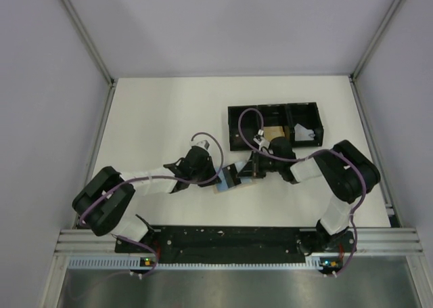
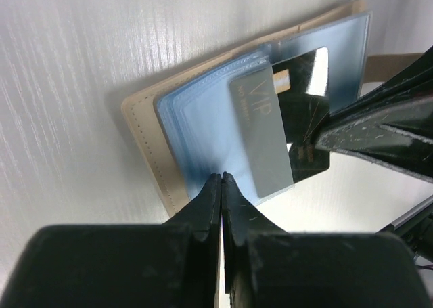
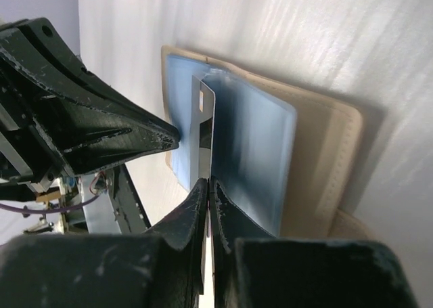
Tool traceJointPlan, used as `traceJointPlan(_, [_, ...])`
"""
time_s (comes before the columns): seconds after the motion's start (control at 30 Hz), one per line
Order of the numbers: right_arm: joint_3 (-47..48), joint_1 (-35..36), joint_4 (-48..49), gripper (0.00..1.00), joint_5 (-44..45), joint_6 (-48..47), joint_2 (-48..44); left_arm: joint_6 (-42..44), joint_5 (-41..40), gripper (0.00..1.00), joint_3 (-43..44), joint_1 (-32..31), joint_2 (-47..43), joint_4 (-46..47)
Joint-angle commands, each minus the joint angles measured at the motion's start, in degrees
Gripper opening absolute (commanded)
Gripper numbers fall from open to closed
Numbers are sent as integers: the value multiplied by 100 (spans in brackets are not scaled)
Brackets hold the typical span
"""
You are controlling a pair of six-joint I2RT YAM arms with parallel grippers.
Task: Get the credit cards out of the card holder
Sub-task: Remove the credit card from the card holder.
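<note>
The card holder [image 1: 229, 179] lies open on the white table between both grippers, with a tan border [image 2: 145, 128] and blue inner panels [image 3: 254, 152]. My left gripper [image 2: 223, 179] is shut on the edge of its blue panel [image 2: 196, 132]. A grey credit card marked VIP [image 2: 260, 135] sticks partway out of a pocket. A darker, shiny credit card [image 2: 308, 118] lies beside it, with my right gripper's fingers [image 2: 379, 128] at its edge. In the right wrist view my right gripper [image 3: 208, 184] is shut on a thin card edge [image 3: 201, 112]. Both grippers [image 1: 218, 178] [image 1: 246, 171] face each other.
A black three-compartment tray [image 1: 233, 128] stands just behind the right gripper. An orange-tan block [image 1: 273, 132] sits in its middle compartment and a pale object [image 1: 302, 133] in its right one. Grey walls enclose the table on three sides.
</note>
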Motion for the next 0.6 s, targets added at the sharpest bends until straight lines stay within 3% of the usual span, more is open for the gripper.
traceJointPlan(0.0, [-53,-175,215,0,-87,-142,-183,122,-159,0,-234,-6,-134,-518])
traceJointPlan(0.1, [-70,-131,407,18,-271,-1,-166,96,-115,0,-242,-6,-169,-492])
traceJointPlan(0.23, [-53,-17,390,30,-254,8,-130,61,-45,0,-242,-14,-196,-430])
traceJointPlan(0.47, [-35,159,645,30,-245,218,133,-27,-1,0,-304,-32,-213,-377])
traceJointPlan(0.57, [-17,159,654,21,-236,228,133,-54,-1,0,-330,-32,-240,-369])
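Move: In the right hand's closed fingertips is the near edge of the credit card, whose middle lies about 3 cm to their left and 1 cm farther out, almost at their height. The card holder under it is centred some 4 cm to the left, level fore and aft. The black tray stands roughly 18 cm ahead and 11 cm to the right. From the left hand, the card's middle is about 5 cm to the right and 1 cm ahead. Tugging the pinched card edge barely half a centimetre more to the right, the right hand then opens its fingers to about a third and lets go. It eases back and left by roughly 1 cm each, its spread fingertips coming astride the card's corner, and just starts to close. The left hand keeps its shut fingertips on the holder, drifting under 1 cm back and left. ##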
